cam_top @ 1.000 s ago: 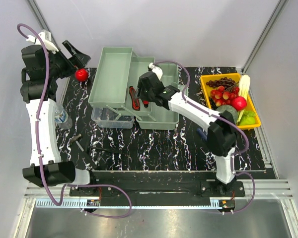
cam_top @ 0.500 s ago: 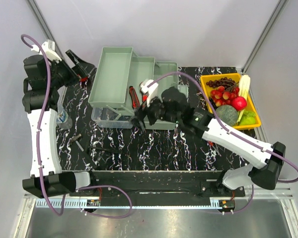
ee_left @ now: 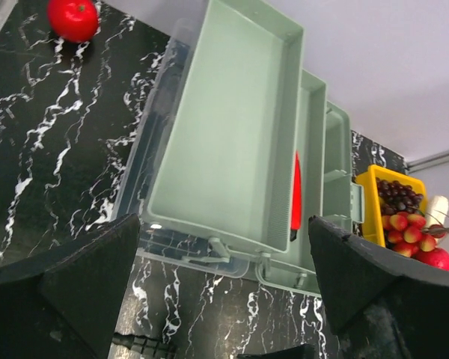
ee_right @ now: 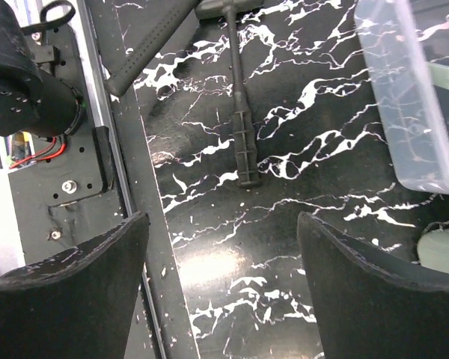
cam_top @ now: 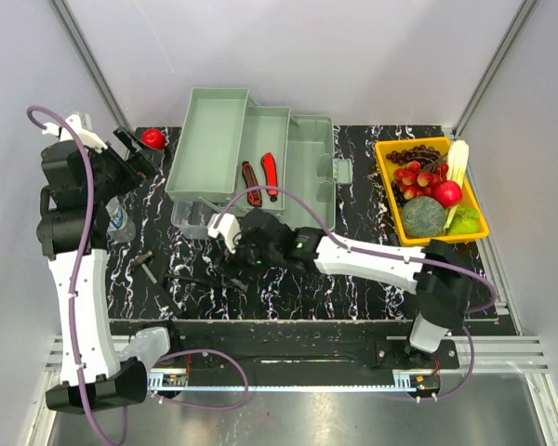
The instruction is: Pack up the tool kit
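Note:
The pale green tool kit box (cam_top: 251, 167) stands open at the back, trays folded out; in the left wrist view the box (ee_left: 232, 134) fills the middle. Two red-handled tools (cam_top: 261, 179) lie in its middle tray; one red handle (ee_left: 296, 196) shows from the left wrist. My right gripper (cam_top: 231, 258) hangs open and empty over the table in front of the box, near a thin black tool (cam_top: 191, 279). In the right wrist view that black tool (ee_right: 240, 127) lies ahead of my open right gripper (ee_right: 221, 299). My left gripper (cam_top: 135, 151) (ee_left: 224, 299) is open, high at the far left.
A red ball (cam_top: 152, 138) (ee_left: 72, 16) lies at the back left corner. A water bottle (cam_top: 119, 221) and a small hammer (cam_top: 141, 262) sit on the left. The yellow tray (cam_top: 387, 186) of fruit stands at the right. The table's front rail (ee_right: 135, 224) runs close by.
My right gripper opened, left a second red-handled tool in the middle tray, and swung forward and left over the table. The left arm shifted slightly, uncovering the red ball.

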Controlling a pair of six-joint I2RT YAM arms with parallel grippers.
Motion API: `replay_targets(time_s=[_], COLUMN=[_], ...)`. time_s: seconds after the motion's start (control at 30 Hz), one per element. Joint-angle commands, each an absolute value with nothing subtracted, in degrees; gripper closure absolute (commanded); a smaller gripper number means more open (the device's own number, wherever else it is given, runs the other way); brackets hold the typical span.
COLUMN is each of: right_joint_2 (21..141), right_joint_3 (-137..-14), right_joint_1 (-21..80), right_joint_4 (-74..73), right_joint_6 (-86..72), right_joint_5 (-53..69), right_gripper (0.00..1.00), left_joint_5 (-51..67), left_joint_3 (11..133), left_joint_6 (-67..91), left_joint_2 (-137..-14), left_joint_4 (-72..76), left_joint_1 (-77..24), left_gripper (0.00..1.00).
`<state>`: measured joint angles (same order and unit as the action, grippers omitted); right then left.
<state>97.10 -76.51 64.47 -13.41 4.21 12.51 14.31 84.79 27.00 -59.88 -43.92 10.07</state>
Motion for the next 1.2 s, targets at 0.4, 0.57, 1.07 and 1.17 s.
replay_targets(time_s=[0.4,0.57,1.07,1.17], right_joint_2=[117.59,121.02,127.0,124.82], right_joint_3=[-83.06,-83.67,-87.18,-85.88], right_joint_1=[69.17,70.05,72.16,72.16], right_joint_4=[-1.06,-0.62,-10.26,-12.84], right_joint_6=[7.65,7.64,9.58,7.3], right_joint_5=[1.58,-1.84,-3.26,-2.81], right_gripper=[0.28,0.4,0.86,0.98], left_joint_5=[5.02,5.01,17.31,21.61], left_joint_3=[80.6,82.26,84.29,84.38], left_joint_6=[24.96,25.22,24.34,24.52], left_joint_2=[-55.37,-54.58,-57.48,-57.74], left_joint_4=[-51.94,-52.29,-49.22,-49.4], left_joint_1=[9.58,9.58,9.58,9.58], left_gripper=[0.01,0.01,0.01,0.01])
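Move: The free end of the black tool's ribbed handle lies about 7 cm to the right hand's left, 1 cm ahead and some 15 cm below. The hammer is roughly 20 cm to that hand's left and 1 cm back, the clear lid's near end about 16 cm ahead and 8 cm left, the green toolbox's near edge some 10 cm ahead and 13 cm right. From the left hand, the handle end is about 13 cm back, 12 cm right and 35 cm below. Down some 15 cm and about 7 cm to its left, the right hand drops onto the ribbed handle end of the black tool, its fingers dipping roughly 15 degrees steeper; low over the table it eases farther left while the fingers close and pinch the handle from both sides. The open left hand sinks and draws back a little, tipping down, then partly rises again, touching nothing. ##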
